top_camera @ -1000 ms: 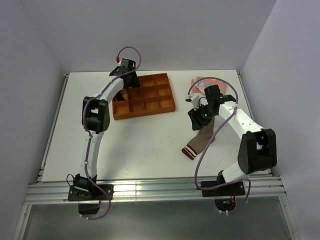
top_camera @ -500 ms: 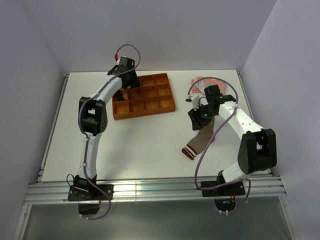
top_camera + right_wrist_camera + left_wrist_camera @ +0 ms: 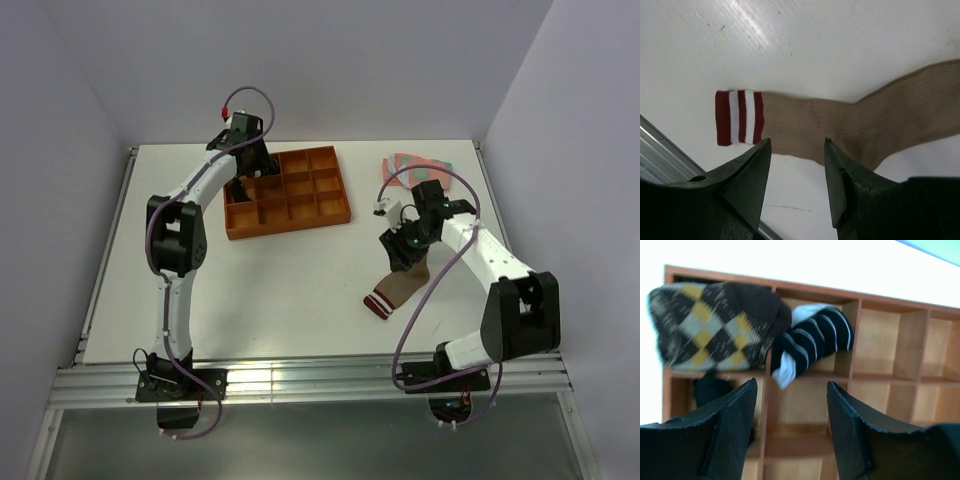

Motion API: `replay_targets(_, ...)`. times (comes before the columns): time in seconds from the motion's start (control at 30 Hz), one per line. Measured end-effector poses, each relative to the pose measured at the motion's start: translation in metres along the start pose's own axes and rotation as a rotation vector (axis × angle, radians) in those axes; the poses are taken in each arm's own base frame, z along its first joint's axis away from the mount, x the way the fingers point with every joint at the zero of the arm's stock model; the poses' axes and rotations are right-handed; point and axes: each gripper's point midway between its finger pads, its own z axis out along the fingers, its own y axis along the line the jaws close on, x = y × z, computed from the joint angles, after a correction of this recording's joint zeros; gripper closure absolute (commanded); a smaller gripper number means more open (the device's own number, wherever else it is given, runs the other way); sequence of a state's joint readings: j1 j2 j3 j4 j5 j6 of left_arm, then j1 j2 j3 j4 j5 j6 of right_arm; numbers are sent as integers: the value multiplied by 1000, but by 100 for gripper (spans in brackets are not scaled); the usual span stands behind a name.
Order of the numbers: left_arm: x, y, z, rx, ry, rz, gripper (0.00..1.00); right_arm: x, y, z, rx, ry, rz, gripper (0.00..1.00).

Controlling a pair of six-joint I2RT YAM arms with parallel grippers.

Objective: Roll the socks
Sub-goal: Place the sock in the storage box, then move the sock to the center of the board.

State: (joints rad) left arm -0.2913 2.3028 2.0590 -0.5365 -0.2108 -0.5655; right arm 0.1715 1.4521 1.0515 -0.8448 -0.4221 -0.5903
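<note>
The short black sock with thin white stripes (image 3: 815,339) lies bunched in a cell of the orange tray (image 3: 812,290), a white scrap showing at its end. My left gripper (image 3: 792,390) hovers open above the tray's left cells (image 3: 243,188), holding nothing. The long tan-brown sock (image 3: 840,125) lies flat on the white table, its maroon-and-white cuff (image 3: 739,117) toward the near edge (image 3: 378,303). My right gripper (image 3: 796,145) hangs open just above this sock's leg (image 3: 405,248), empty.
A brown checkered rolled sock (image 3: 715,325) fills the tray's far-left corner cell, and something dark (image 3: 710,390) sits in the cell below it. Flat pink-and-green socks (image 3: 415,165) lie at the back right. The table's metal front rail (image 3: 660,145) runs near the cuff.
The left arm has risen a little over the tray's left side. The right gripper has shifted a little toward the near edge along the tan sock, uncovering more of the pink-and-green socks.
</note>
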Motion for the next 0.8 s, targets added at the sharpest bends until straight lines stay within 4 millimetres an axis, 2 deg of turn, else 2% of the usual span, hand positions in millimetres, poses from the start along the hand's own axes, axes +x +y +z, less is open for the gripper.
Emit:
replay_targets(0.1, -5, 2, -23, 10, -9, -10, 38, 13, 8, -7, 14, 4, -19, 45)
replay_targets(0.2, -18, 0, -55, 41, -47, -40, 39, 29, 19, -11, 19, 17, -37, 45)
replay_targets(0.4, -43, -7, -128, 150, -138, -112, 40, 58, 47, 0, 26, 101, -122, 43)
replay_targets(0.5, -42, -6, -152, 190, -160, -131, 40, 61, 57, 6, 21, 132, -171, 42)
replay_targets(0.57, -34, -3, -163, 206, -155, -139, 40, 61, 62, 9, 20, 147, -199, 42)
replay_targets(0.67, -18, 2, -175, 219, -140, -140, 39, 60, 66, 17, 23, 178, -232, 42)
replay_targets(0.8, -8, 1, -187, 243, -131, -132, 40, 58, 75, 32, 10, 211, -265, 42)
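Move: The striped cuff of the brown sock lies about 8 cm back from the right hand, 4 cm to its left and 9 cm below. That sock's middle is almost straight underneath, some 2 cm to the right. From the left hand, the cuff is roughly 39 cm back, 23 cm right and 10 cm below. The striped black sock in the box is 3 cm ahead and 1 cm right of the left hand, 7 cm down, and the checked sock is 3 cm ahead, 6 cm left. Back along the brown sock goes the open right hand, nearly 9 cm to its striped cuff, then veering left and sinking about 4 cm as it turns some 15 degrees counter-clockwise, still above the cloth. The empty left hand meanwhile rises and draws back about 13 cm each from the rolled socks in the box, its fingers tipping up a little and staying open. ##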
